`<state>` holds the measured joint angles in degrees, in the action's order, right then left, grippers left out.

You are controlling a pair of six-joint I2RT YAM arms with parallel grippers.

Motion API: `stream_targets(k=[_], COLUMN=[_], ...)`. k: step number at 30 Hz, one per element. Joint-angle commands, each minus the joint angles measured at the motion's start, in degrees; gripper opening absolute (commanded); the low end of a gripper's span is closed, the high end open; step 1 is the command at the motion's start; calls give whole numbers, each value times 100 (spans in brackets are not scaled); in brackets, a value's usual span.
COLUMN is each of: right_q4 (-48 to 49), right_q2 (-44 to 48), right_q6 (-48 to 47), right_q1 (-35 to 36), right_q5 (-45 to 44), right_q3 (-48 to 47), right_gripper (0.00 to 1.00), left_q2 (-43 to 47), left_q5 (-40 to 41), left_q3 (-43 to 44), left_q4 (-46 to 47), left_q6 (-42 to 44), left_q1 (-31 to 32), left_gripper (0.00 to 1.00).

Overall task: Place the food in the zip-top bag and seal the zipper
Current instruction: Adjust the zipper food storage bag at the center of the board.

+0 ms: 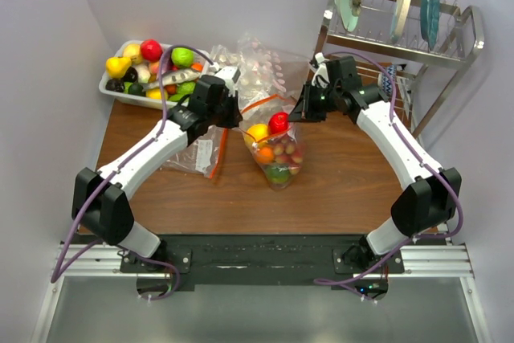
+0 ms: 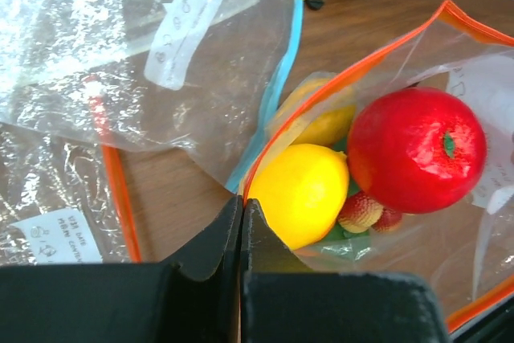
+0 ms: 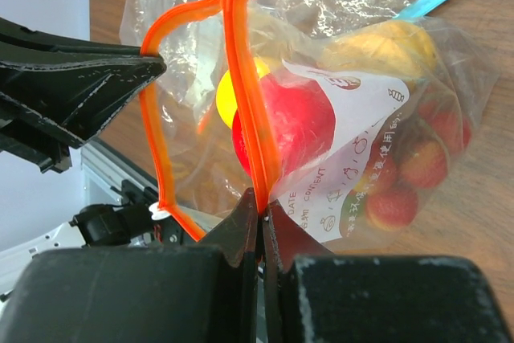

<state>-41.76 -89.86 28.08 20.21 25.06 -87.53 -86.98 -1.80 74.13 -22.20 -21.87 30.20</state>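
The zip-top bag point(image 1: 283, 162) stands upright mid-table, holding the food: a red apple point(image 1: 278, 123), a yellow lemon point(image 1: 257, 132), an orange, a lime and red lychees point(image 3: 399, 165). Its orange-red zipper point(image 3: 241, 78) gapes in an open loop. My left gripper point(image 2: 242, 203) is shut on the mouth's left corner, right beside the lemon point(image 2: 299, 192) and apple point(image 2: 416, 149). My right gripper point(image 3: 259, 200) is shut on the zipper at the opposite end. From above, the left gripper point(image 1: 239, 115) and right gripper point(image 1: 300, 110) flank the bag's top.
A white tray point(image 1: 107, 86) of more toy fruit sits at the back left. Other clear bags lie behind point(image 1: 265, 66) and to the left point(image 1: 199, 154), one with a teal strip point(image 2: 277, 78). A metal dish rack point(image 1: 450, 46) with plates stands at the back right.
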Motion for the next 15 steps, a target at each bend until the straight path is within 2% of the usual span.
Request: stream_targets(k=[1,9,15], right_q4=[-87,-473,-974], right_q2=[-57,-531,-1093], right_q6=[-153,-259,-382], right_q1=[88,668,1231], right_q5=[122,-132,-502], right_q3=[-493,-1257,-2162], right_gripper=[0,0,0], left_q2=[339,1147,1614], left_q5=[-268,-592,-1120], left_q3=[49,-4,-486], left_q4=[252,268,769], left_q6=[-72,-537,-1029], left_q1=[127,417,470], left_gripper=[0,0,0])
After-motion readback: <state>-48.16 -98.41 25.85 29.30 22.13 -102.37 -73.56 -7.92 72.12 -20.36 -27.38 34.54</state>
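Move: Both my hands already pinch the orange rim of the food-filled zipper bag. Its body hangs about 9 cm to my left hand's right and 9 cm below, neither ahead nor back; the red apple is 11 cm right and 3 cm ahead, the lemon 5 cm right and 1 cm ahead, both some 5 cm down. From my right hand the body is about 5 cm left, 2 cm back and 11 cm down, the apple 4 cm left, 2 cm ahead and 6 cm down. Keeping its pinch on the orange rim, my left hand pulls its side of the bag mouth up about 9 cm while drawing back some 6 cm and edging right, rolling its left side down. My right hand, still shut on its side of the rim, swings about 6 cm left towards it, rising slightly and turning a little counter-clockwise. ##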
